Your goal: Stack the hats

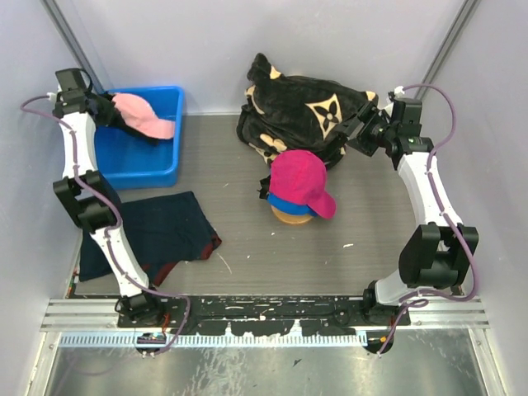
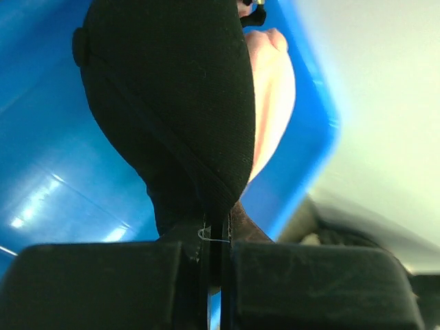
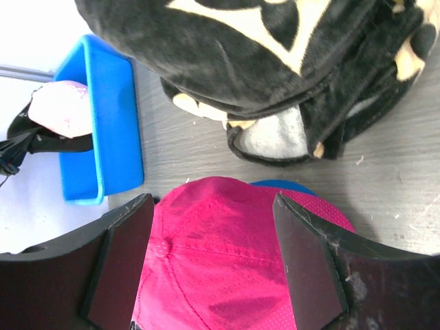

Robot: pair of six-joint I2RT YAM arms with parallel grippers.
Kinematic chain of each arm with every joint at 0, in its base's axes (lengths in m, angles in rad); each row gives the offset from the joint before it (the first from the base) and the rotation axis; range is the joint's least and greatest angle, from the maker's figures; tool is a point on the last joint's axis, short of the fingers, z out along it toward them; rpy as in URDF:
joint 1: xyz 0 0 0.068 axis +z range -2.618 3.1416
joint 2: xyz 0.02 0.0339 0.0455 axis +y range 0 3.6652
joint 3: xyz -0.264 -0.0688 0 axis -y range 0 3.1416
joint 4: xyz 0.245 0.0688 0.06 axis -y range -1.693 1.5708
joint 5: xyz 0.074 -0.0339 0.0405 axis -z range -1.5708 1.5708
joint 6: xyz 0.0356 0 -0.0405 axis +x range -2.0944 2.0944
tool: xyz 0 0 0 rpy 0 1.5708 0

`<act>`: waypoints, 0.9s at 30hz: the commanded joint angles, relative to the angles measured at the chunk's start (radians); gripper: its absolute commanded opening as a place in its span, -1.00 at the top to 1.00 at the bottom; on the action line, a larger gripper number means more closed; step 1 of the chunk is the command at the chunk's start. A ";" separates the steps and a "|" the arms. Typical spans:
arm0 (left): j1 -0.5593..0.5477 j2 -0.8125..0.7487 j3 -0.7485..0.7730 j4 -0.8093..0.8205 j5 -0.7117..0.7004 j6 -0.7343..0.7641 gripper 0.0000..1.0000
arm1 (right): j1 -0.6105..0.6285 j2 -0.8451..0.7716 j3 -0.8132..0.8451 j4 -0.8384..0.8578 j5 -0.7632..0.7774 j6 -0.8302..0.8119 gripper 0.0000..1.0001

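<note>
My left gripper [image 2: 218, 240] is shut on the edge of the black hat [image 2: 165, 103], which hangs in front of it inside the blue bin [image 2: 41, 172]. The light pink hat [image 2: 271, 89] lies right behind the black one. In the top view the left gripper [image 1: 115, 115] is at the bin's back left, beside the pink hat [image 1: 147, 115]. The magenta hat [image 1: 299, 180] sits on the royal blue hat [image 1: 285, 205] at the table's middle. My right gripper [image 1: 360, 125] hangs open to their back right, above the magenta hat [image 3: 227, 261], with nothing between its fingers.
A big black plush bundle [image 1: 305, 111] with tan flower marks lies at the back, just left of the right gripper. The stacked hats rest on a tan round stand [image 1: 294, 217]. A flat dark navy cloth [image 1: 157, 231] lies front left. The blue bin [image 1: 140, 161] stands at the back left.
</note>
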 commanded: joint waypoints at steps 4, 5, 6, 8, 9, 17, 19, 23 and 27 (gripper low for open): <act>-0.040 -0.182 -0.145 0.171 0.213 -0.148 0.96 | 0.012 0.016 0.096 0.089 -0.070 0.013 -0.52; -0.043 -0.199 -0.177 0.193 0.252 -0.180 0.95 | 0.014 0.018 0.099 0.102 -0.081 0.018 -0.52; -0.049 -0.216 -0.212 0.226 0.282 -0.211 0.96 | 0.018 0.020 0.104 0.114 -0.096 0.021 -0.52; -0.067 -0.257 -0.287 0.310 0.341 -0.265 0.96 | 0.030 0.026 0.114 0.131 -0.117 0.020 -0.52; -0.079 -0.275 -0.317 0.367 0.370 -0.286 0.96 | 0.036 0.031 0.117 0.139 -0.132 0.023 -0.52; -0.106 -0.388 -0.342 0.466 0.417 -0.329 0.96 | 0.091 0.057 0.150 0.182 -0.196 0.034 -0.53; -0.108 -0.412 -0.316 0.460 0.409 -0.328 0.96 | 0.102 0.059 0.151 0.186 -0.202 0.034 -0.53; -0.110 -0.469 -0.279 0.447 0.388 -0.356 0.96 | 0.136 0.064 0.163 0.196 -0.226 0.011 -0.53; -0.135 -0.510 -0.317 0.471 0.384 -0.475 0.96 | 0.219 0.062 0.221 0.208 -0.242 -0.097 -0.54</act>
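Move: The magenta hat topping the stack lies about 56 cm right and 22 cm back of the left hand, which already holds the black hat, at nearly its height. The pale pink hat is some 9 cm right, 3 cm ahead and 14 cm below the left hand; the plush blanket lies 25 cm beyond the stack and 6 cm farther right. From the right hand the magenta hat is about 16 cm left, 10 cm back and 6 cm lower. Left hand lifts its pinched black hat some 20 cm, swinging right towards the stack; right hand shifts left. ##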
